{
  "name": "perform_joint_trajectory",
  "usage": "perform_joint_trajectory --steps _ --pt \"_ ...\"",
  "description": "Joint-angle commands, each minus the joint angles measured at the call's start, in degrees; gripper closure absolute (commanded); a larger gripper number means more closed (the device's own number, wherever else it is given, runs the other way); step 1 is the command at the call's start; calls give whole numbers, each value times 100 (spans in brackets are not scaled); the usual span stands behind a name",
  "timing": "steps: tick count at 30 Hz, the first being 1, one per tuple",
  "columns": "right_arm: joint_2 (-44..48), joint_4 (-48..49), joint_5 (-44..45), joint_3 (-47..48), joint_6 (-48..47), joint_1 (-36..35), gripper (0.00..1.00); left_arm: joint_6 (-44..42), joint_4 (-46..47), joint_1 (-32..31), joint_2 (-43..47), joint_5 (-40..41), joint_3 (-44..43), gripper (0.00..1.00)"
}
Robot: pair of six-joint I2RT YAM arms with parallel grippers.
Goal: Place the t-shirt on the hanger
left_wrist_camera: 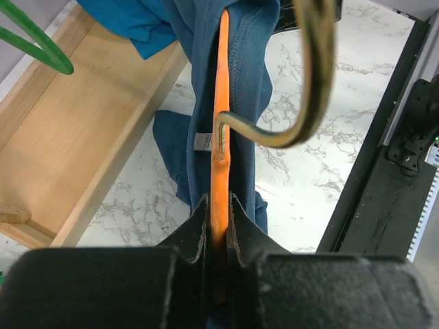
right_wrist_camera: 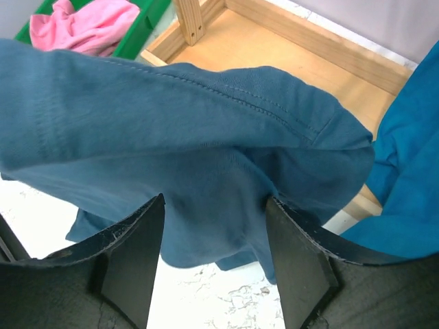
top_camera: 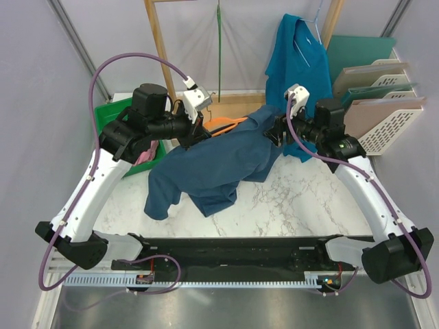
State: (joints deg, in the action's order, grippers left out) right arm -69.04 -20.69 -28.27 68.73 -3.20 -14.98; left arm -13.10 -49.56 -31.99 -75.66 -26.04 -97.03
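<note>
The dark navy t-shirt (top_camera: 219, 161) hangs between the two arms, with its lower part resting on the marble table. The orange hanger (top_camera: 226, 125) pokes out of the shirt's neck opening. My left gripper (top_camera: 195, 130) is shut on it. In the left wrist view the orange bar (left_wrist_camera: 221, 103) runs up from between the fingers (left_wrist_camera: 217, 202) into the shirt (left_wrist_camera: 254, 82), and its metal hook (left_wrist_camera: 309, 116) curves off to the right. My right gripper (top_camera: 278, 130) is at the shirt's right shoulder. Its jaws (right_wrist_camera: 214, 202) stand wide apart, with shirt cloth (right_wrist_camera: 192, 137) drooping between them.
A teal shirt (top_camera: 295, 62) hangs at the back right on the wooden rack (top_camera: 161, 55). A green hanger (top_camera: 219, 41) hangs beside it. The green bin (top_camera: 113, 116) at the left holds a pink garment (top_camera: 145, 154). File trays (top_camera: 381, 103) stand at the right.
</note>
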Motion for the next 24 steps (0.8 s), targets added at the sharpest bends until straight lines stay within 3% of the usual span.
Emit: perform_joint_trajectory --steps 1,3,4,5,6,9,19,24 --pt "-101 364 235 9 136 -110 46 256 447 0 157 -138 -281 98" --pt "-127 355 208 53 162 -162 62 282 465 0 148 -85 -272 98" --pt "-128 329 147 53 153 -180 84 308 465 0 148 -7 -255 98" --pt "-102 294 155 35 127 -198 96 317 474 0 148 3 -255 98" --pt "-40 259 181 0 118 -198 100 335 491 0 157 168 -246 98" --pt "179 -162 296 -44 -154 -198 100 343 526 26 130 712 -263 98" --pt "997 -1156 761 -703 -830 -189 100 379 588 193 16 1408 -369 98" --pt "989 -1368 938 -545 -1121 196 100 124 562 202 16 1952 -273 98"
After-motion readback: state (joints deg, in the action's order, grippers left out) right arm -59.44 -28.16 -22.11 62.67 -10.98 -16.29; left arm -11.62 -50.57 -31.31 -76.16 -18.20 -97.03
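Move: The t-shirt's right-hand edge lies right at the right hand's open fingers, about 1 cm ahead, 1 cm left and 1 cm below. The visible part of the orange hanger, held by the left hand, is roughly 11 cm left and 4 cm ahead of the right hand; the hanging teal shirt's lower part is some 10 cm right and 6 cm ahead. From the left hand, that t-shirt edge is about 18 cm right, level fore and aft, and some 5 cm lower. Right fingers pinch the t-shirt edge and draw it back-right some 5 cm; left eases the held hanger forward-left. ##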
